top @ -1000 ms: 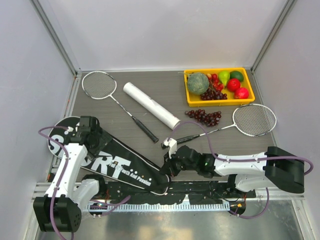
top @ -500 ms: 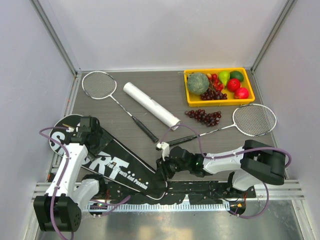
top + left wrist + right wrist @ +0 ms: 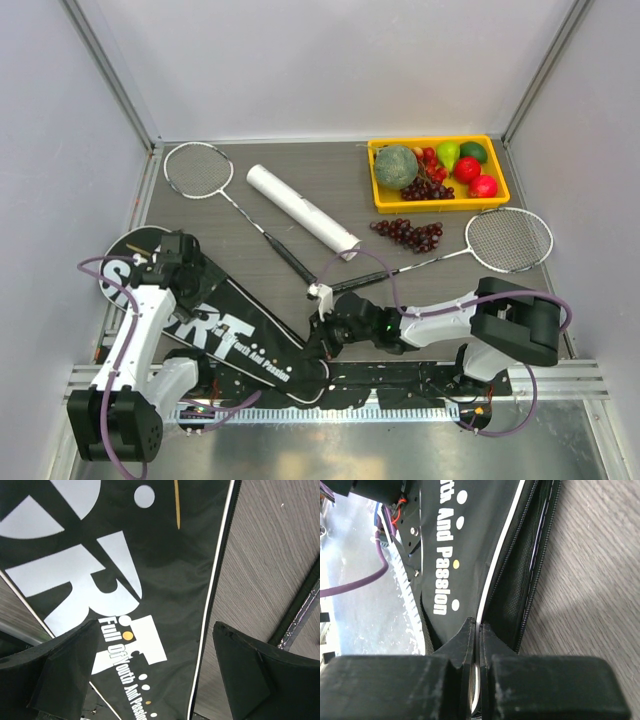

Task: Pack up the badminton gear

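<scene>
The black bag [image 3: 235,335] lettered "SPORT" lies flat at the near left. My left gripper [image 3: 190,272] hovers open over its wide end, and in the left wrist view both fingers [image 3: 65,672] straddle the lettering on the bag [image 3: 165,555] without touching it. My right gripper [image 3: 318,343] is at the narrow end. In the right wrist view it [image 3: 478,625] is shut on the white-piped edge of the bag [image 3: 470,540], with the zip gaping beside it. One racket [image 3: 198,170] lies at the far left, another racket [image 3: 509,240] at the right. The white tube [image 3: 302,210] lies between them.
A yellow tray [image 3: 380,200] of fruit stands at the back right, with a dark grape bunch [image 3: 408,233] just in front of it. The two racket handles end near the middle, close to my right arm. Grey walls close in the left, back and right sides.
My right gripper slid left and nearer along the bag's narrow end and closed on its piped edge. The bag's tail shifted slightly with it. The left gripper barely moved.
</scene>
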Controlling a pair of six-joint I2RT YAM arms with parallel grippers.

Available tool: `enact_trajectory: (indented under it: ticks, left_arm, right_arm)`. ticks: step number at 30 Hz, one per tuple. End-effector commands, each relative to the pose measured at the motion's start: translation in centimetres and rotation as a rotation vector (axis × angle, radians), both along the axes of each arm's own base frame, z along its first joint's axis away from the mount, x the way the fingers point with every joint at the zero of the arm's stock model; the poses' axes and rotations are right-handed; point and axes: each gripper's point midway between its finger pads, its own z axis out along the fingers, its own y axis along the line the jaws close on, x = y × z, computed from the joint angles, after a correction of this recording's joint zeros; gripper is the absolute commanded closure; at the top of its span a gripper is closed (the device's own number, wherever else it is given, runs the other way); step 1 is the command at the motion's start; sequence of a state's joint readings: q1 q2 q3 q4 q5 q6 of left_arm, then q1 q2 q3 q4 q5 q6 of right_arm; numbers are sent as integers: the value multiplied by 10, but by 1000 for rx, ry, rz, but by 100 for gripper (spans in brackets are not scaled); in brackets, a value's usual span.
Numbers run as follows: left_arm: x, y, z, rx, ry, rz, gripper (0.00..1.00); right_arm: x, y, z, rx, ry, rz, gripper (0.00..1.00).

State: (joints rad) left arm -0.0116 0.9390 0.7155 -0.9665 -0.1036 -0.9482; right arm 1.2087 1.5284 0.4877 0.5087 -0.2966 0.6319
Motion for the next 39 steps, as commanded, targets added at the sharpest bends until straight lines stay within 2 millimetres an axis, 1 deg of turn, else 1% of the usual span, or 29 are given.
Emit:
enact_trajectory:
  ticks: [1,4,5,9,10,11,14,15,16,17,18,19,20,21,22,23,24,26,28,29,30,31,32,33,34,35,36,37,39]
  left_arm:
    - [5,-7,12,-53,-1,42,2]
    - [5,-11,18,-73,12,61,4]
    - [7,-14,22,-83,5,63,5]
    - [13,-23,32,-130,-24,55,8]
    - [13,-25,33,-135,-26,49,8]
    - [13,-27,34,-135,-29,44,9]
    - [10,-32,31,-145,-23,34,9]
    - [10,-34,29,-149,-30,33,11]
    - [12,-41,29,-185,-39,13,13]
    - [14,-45,29,-196,-51,1,14]
    - [14,-46,29,-195,-49,-7,16]
    - [12,-46,28,-188,-40,-5,17]
    - [9,-44,28,-170,-25,-4,17]
    - [4,-44,27,-162,-4,-6,18]
    - [-4,-35,22,-117,36,22,18]
    - [-7,-34,20,-109,50,30,19]
    - [-8,-33,18,-104,52,32,19]
    - [-5,-30,15,-88,42,41,19]
    - [-2,-26,11,-67,42,56,21]
    - [-1,-25,9,-60,53,60,22]
    - [-1,-25,7,-56,67,57,22]
    - [-1,-25,4,-56,78,45,23]
    - [-2,-25,0,-54,92,42,23]
    - [-2,-25,-4,-52,108,37,23]
    - [-3,-26,-6,-53,117,30,24]
    - [-5,-26,-10,-53,134,28,25]
    - [-6,-27,-13,-54,142,26,25]
    - [-6,-27,-14,-55,148,26,26]
    - [-5,-27,-15,-56,146,22,27]
  right_arm:
    - [26,35,72,189,-152,-108,95]
    - [32,41,85,163,-288,-165,95]
    - [34,43,96,177,-332,-173,95]
    - [27,46,115,157,-499,-219,94]
    - [24,46,115,140,-525,-230,95]
    - [23,48,121,144,-541,-237,95]
    - [16,53,119,129,-556,-217,95]
    - [14,57,121,132,-561,-207,95]
    - [14,59,115,110,-567,-198,95]
    - [11,62,120,113,-578,-189,95]
    - [11,63,112,80,-587,-185,95]
    - [9,67,117,80,-596,-186,95]
    - [9,66,110,48,-595,-181,95]
    - [9,70,114,51,-588,-190,94]
    - [9,70,109,21,-565,-202,95]
    - [11,69,107,2,-550,-220,95]
    - [11,67,100,-46,-534,-225,95]
    - [8,66,93,-85,-524,-202,95]
    - [-2,70,91,-59,-491,-148,89]
    - [-9,76,93,-15,-458,-107,81]
    - [-13,76,88,-6,-432,-91,72]
    - [-17,80,89,26,-399,-64,68]
    - [-19,79,83,25,-377,-55,63]
    - [-20,82,83,44,-356,-42,61]
    - [-18,80,78,42,-336,-45,58]
    - [-22,84,77,65,-312,-15,58]
    - [-20,83,72,66,-284,-20,58]
    - [-23,89,74,103,-260,2,58]
    - [-23,88,64,103,-204,26,58]
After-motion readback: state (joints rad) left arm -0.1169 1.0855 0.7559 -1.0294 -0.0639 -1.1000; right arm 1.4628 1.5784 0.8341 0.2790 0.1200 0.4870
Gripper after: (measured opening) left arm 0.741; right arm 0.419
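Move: The racket bag's near right edge is already pinched in the right fingers; the bag's middle lies some 27 cm left and 8 cm ahead of that hand, a little below. The left racket's handle is about 23 cm ahead and 9 cm left of it, the right racket's handle 17 cm ahead and 9 cm right. The left hand hovers open above the bag, whose middle is about 5 cm back, 3 cm right and 6 cm below. The racket bag's near end, still pinched by the right fingers, is hauled up about 9 cm and left towards the left arm, the fingertips swinging up some 30 degrees; the hand then eases left and down, and the fingers open to let go. Above the bag, the left hand shifts right about 4 cm while rising slightly, then sinks towards the bag, its fingers closing partway. ##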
